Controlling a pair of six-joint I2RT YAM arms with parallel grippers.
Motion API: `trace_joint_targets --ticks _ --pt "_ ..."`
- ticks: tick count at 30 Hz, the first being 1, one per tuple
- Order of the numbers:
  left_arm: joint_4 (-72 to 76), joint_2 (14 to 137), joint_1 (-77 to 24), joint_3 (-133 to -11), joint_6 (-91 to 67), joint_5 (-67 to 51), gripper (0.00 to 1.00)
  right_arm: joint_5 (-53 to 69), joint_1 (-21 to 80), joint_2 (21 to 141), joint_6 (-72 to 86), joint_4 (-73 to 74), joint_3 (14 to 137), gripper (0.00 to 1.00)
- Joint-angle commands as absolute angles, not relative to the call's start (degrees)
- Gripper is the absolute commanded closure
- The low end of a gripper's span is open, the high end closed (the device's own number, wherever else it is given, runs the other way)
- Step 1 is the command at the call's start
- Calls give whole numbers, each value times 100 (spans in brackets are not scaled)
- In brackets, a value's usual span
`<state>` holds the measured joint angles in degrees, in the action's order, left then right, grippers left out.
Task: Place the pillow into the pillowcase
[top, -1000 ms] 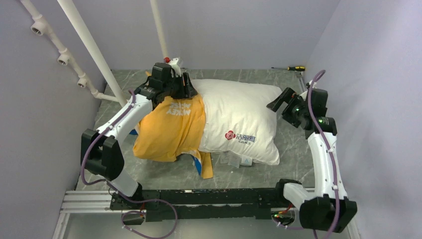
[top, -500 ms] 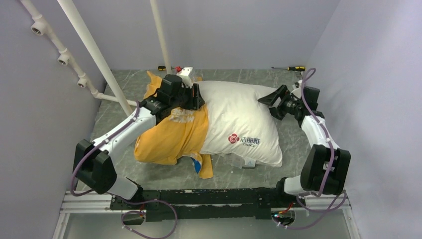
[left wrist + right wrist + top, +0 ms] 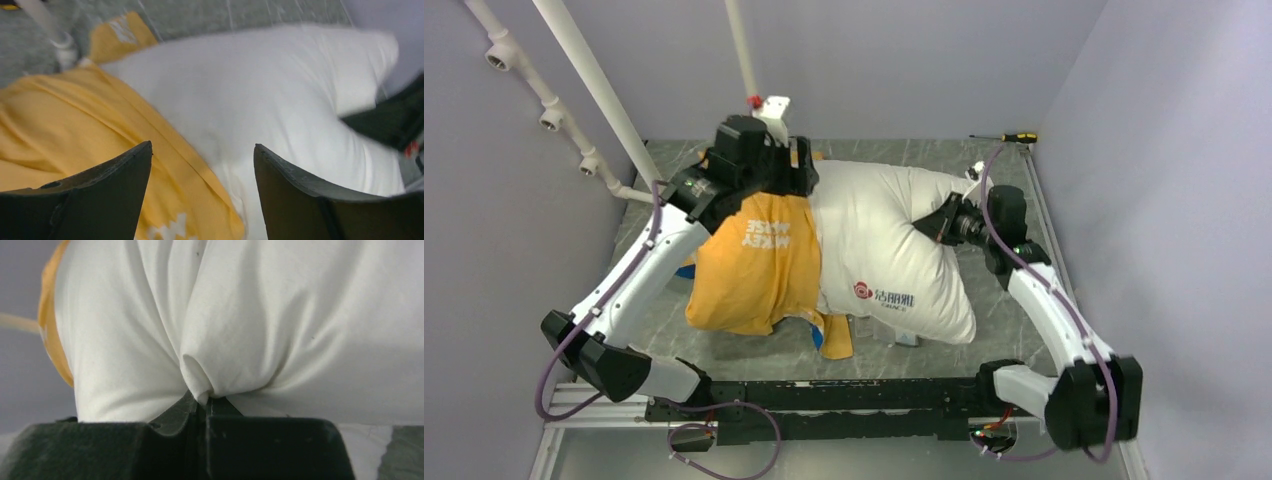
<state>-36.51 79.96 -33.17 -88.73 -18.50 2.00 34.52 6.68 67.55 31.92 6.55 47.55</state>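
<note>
The white pillow (image 3: 884,235) lies across the table, its left part inside the yellow-orange pillowcase (image 3: 759,265). My left gripper (image 3: 799,175) hovers over the far edge of the case's mouth. In the left wrist view it (image 3: 202,147) stands open above the case's hem (image 3: 190,160) and the bare pillow (image 3: 260,85), with nothing between the fingers. My right gripper (image 3: 929,222) presses into the pillow's right side. The right wrist view shows it (image 3: 204,402) shut on a pinched fold of the pillow (image 3: 250,315), with a strip of the pillowcase (image 3: 50,330) at the left.
White pipes (image 3: 584,70) slant over the back left corner. A screwdriver (image 3: 1009,137) lies at the back right by the wall. A small white part with a red tip (image 3: 769,103) sits behind the left gripper. The case's blue flap (image 3: 821,337) and a clear wrapper (image 3: 904,338) lie near the front.
My right gripper moved left into the pillow and shut on a fold, shoving the pillow leftward. My left gripper opened wider and drew back toward the far left.
</note>
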Motion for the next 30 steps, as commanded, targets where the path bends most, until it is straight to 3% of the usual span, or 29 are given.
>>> trace_joint_targets --ticks 1,5,15,17,20,21,30 --pt "-4463 8277 -2739 -9647 -1898 139 22 3440 1318 5808 2260 1727 4118 100" --pt "-4780 8872 -2315 -10207 -1985 -360 22 3435 1451 5303 2183 1935 3702 100" --pt "-4806 10042 -1792 -10585 -2252 -940 38 3153 1820 4699 1900 2252 3638 100" --pt "-4721 10114 -1793 -10539 -2231 -1126 55 3090 1828 4699 1834 2322 3704 100" --pt "-4626 10072 -1793 -10532 -2243 -1189 94 3056 1841 4785 1779 2359 3780 100" --pt "-4541 9988 -1793 -10495 -2249 -1228 100 3052 1852 4790 1794 2333 3786 100" --pt "-3692 9114 -1808 -10331 -2437 -2328 100 3641 1858 4796 1859 1775 4227 100"
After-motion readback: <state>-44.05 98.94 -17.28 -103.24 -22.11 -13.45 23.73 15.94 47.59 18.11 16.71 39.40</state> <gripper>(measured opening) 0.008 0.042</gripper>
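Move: The pillowcase's far rim, where it crosses the top of the pillow, lies about 9 cm ahead of the open left hand, 5 cm to its left and 8 cm below. The bare part of the pillow centres some 9 cm back and 16 cm to that hand's right, about 14 cm down; the pillowcase's body is roughly 11 cm back and 9 cm left. From the right hand, already pinching the pillow, the rim is about 11 cm ahead and 27 cm left. The left hand arcs open over the cloth, first rising about 3 cm while going forward and left, then dropping some 11 cm as its fingers tip about 20 degrees further down, and it shuts on the pillowcase's far rim before lifting it about 3 cm and easing slightly back and right. Meanwhile the right hand keeps its pinch on the pillow's right part and drags it about 7 cm straight back, quickly at first and then holding nearly still, while its fingers tip up by 10 degrees or so. ##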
